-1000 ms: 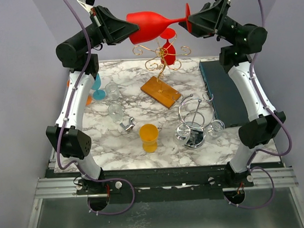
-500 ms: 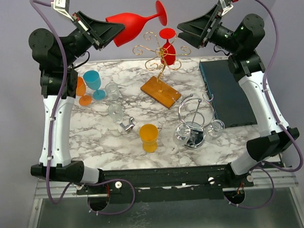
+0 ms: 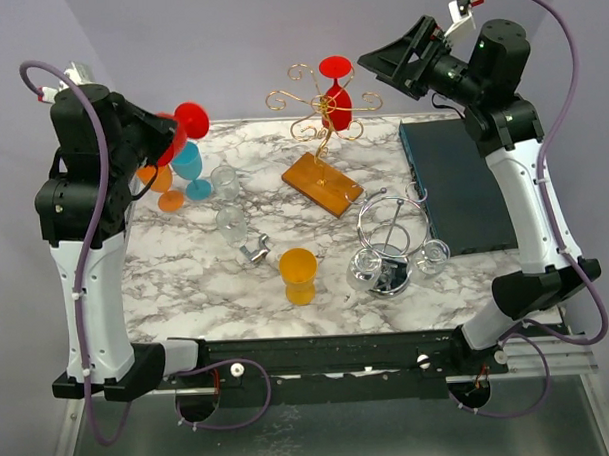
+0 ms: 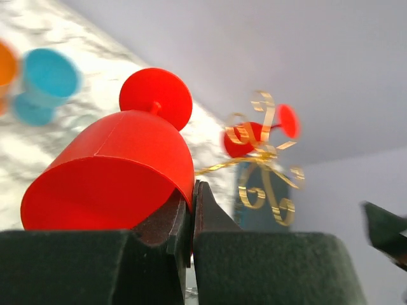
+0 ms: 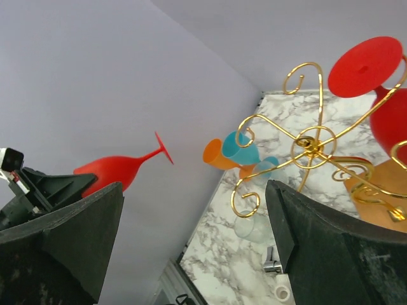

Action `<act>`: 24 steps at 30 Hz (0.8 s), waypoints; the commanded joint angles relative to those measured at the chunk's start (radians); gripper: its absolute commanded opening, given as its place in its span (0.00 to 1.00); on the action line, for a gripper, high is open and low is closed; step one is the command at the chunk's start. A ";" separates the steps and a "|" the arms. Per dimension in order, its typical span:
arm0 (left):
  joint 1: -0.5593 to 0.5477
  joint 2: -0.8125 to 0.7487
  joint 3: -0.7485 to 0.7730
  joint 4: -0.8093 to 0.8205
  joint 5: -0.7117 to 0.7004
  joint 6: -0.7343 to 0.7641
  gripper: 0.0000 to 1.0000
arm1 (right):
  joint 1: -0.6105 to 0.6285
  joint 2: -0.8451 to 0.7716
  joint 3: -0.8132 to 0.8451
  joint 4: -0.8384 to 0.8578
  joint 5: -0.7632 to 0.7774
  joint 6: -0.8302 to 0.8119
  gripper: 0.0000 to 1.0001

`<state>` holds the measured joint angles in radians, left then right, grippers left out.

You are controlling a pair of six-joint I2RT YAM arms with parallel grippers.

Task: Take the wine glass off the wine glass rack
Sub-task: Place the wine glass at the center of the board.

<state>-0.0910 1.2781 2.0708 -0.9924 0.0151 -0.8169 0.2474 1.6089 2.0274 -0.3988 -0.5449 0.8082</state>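
My left gripper (image 3: 147, 143) is shut on the rim of a red wine glass (image 3: 178, 130), held tilted in the air over the table's far left corner. In the left wrist view the bowl wall (image 4: 114, 171) sits pinched between the jaws of the left gripper (image 4: 193, 192), foot pointing away. The gold wire wine glass rack (image 3: 323, 112) stands on a wooden base at the back centre, and a second red glass (image 3: 337, 99) hangs on it. High to the rack's right, my right gripper (image 3: 397, 63) is open and empty. The right wrist view shows the rack (image 5: 311, 146) between its spread fingers (image 5: 331, 248).
A blue cup (image 3: 188, 164) and an orange cup (image 3: 163, 183) stand under the held glass, with clear glasses (image 3: 226, 181) beside them. An orange cup (image 3: 298, 275) and a chrome wire stand (image 3: 387, 245) sit nearer the front. A dark box (image 3: 453, 188) lies at the right.
The right gripper opened off the red glass's foot and drew back to the right. The left arm swung left and down with the glass, away from the rack.
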 commanded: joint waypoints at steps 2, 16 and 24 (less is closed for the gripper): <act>0.005 0.004 -0.041 -0.307 -0.324 0.084 0.00 | -0.003 0.007 0.033 -0.118 0.125 -0.114 1.00; 0.082 0.093 -0.403 -0.206 -0.247 0.165 0.00 | -0.002 0.077 0.163 -0.214 0.200 -0.182 1.00; 0.151 0.235 -0.466 -0.106 -0.149 0.223 0.00 | -0.004 0.074 0.205 -0.239 0.221 -0.210 1.00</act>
<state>0.0360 1.4601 1.6196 -1.1698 -0.1947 -0.6430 0.2474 1.6886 2.2040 -0.6056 -0.3599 0.6338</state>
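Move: The left hand holds the red wine glass; the open patch of marble board it goes to lies some 47 cm below, 6 cm ahead and 11 cm left. On the board, the orange glass stands about 13 cm ahead and 14 cm left of the hand, the blue glass 16 ahead and 7 left, the nearer clear glass 4 ahead and 2 right. From the right hand the patch is roughly 44 cm left, 3 cm back, 47 below. Left hand lowers the held glass about 26 cm leftward, tipping its foot down; open right hand drifts forward-right. ##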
